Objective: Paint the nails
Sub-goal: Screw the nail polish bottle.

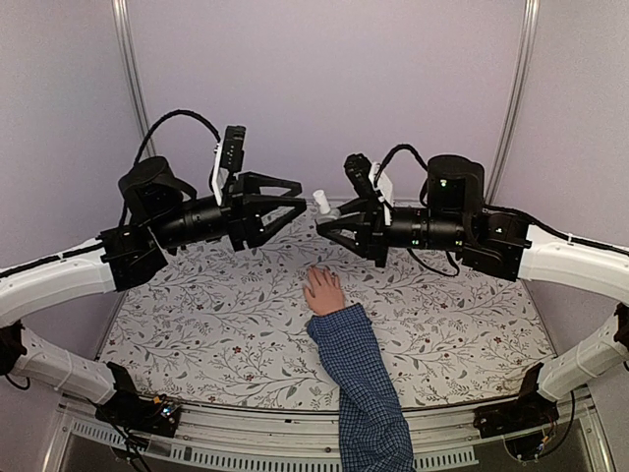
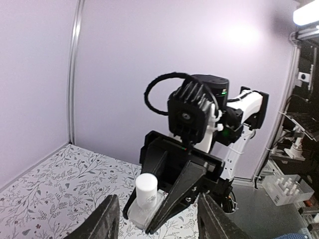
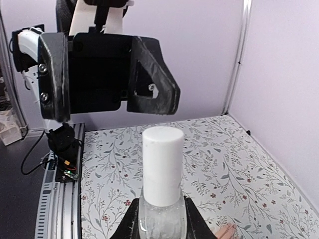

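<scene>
A small pale hand (image 1: pixel 323 292) lies palm down on the flowered cloth at the end of a blue checked sleeve (image 1: pixel 366 388). Its nails (image 1: pixel 316 272) are too small to show any colour; fingertips also peek into the right wrist view (image 3: pixel 227 231). My right gripper (image 1: pixel 332 218) (image 3: pixel 160 226) is shut on a clear nail polish bottle (image 3: pixel 160 219) with a white cap (image 3: pixel 162 164) (image 1: pixel 319 199), held above and just beyond the hand. My left gripper (image 1: pixel 301 197) (image 2: pixel 158 224) faces the cap, part open, jaws apart and holding nothing, a little short of the bottle (image 2: pixel 146 196).
The flowered cloth (image 1: pixel 216 315) covers the table between pale purple walls. A metal rail (image 1: pixel 295 433) runs along the near edge by the arm bases. Both arms hang above the middle of the table, tips almost meeting.
</scene>
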Controlling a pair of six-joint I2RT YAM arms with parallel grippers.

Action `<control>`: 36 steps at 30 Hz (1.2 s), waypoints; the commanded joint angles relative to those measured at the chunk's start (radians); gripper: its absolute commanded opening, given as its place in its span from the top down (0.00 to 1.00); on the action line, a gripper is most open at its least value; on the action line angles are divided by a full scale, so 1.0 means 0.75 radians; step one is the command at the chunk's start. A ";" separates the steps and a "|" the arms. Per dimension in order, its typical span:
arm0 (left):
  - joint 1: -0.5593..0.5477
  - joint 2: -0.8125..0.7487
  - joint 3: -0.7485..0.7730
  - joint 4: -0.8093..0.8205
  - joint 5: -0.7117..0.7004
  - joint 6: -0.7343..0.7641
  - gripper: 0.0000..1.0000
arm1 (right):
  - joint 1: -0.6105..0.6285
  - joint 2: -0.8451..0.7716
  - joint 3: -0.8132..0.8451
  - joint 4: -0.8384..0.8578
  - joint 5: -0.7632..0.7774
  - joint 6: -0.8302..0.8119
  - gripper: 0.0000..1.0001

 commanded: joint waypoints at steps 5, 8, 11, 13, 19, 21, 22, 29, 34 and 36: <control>-0.032 0.139 0.079 -0.032 -0.308 -0.094 0.47 | 0.014 -0.009 -0.014 0.051 0.427 0.037 1.00; -0.036 0.194 0.130 -0.049 -0.375 -0.129 0.50 | 0.026 -0.001 -0.012 0.048 0.527 0.034 1.00; -0.038 0.243 0.164 -0.037 -0.383 -0.146 0.52 | 0.032 0.010 -0.007 0.045 0.550 0.023 1.00; -0.038 0.278 0.180 -0.019 -0.376 -0.154 0.52 | 0.034 0.021 -0.003 0.043 0.564 0.020 1.00; -0.041 0.357 0.236 0.013 -0.344 -0.171 0.54 | 0.045 0.052 0.025 0.024 0.606 0.011 1.00; -0.041 0.375 0.253 0.010 -0.354 -0.172 0.57 | 0.049 0.059 0.031 0.023 0.606 0.011 1.00; -0.043 0.381 0.257 0.010 -0.361 -0.174 0.58 | 0.050 0.062 0.034 0.021 0.608 0.012 1.00; -0.042 0.402 0.259 0.030 -0.341 -0.184 0.76 | 0.054 0.083 0.053 0.001 0.652 0.011 1.00; -0.042 0.391 0.221 0.064 -0.292 -0.177 0.94 | 0.054 0.080 0.057 0.001 0.633 0.009 1.00; -0.039 0.383 0.196 0.091 -0.255 -0.180 0.97 | 0.054 0.072 0.054 0.012 0.600 0.010 1.00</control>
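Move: The white cap of the nail polish bottle lies some 4 cm to the right of the open left hand, about 1 cm ahead and 2 cm below. The bottle's glass body sits under the cap, pinched in the right hand's fingers; from that hand the cap is about 4 cm up and 1 cm left, level front to back. Left hand goes roughly 8 cm forward, right, down and pinches the cap; right hand swings bottle forward, clockwise. ##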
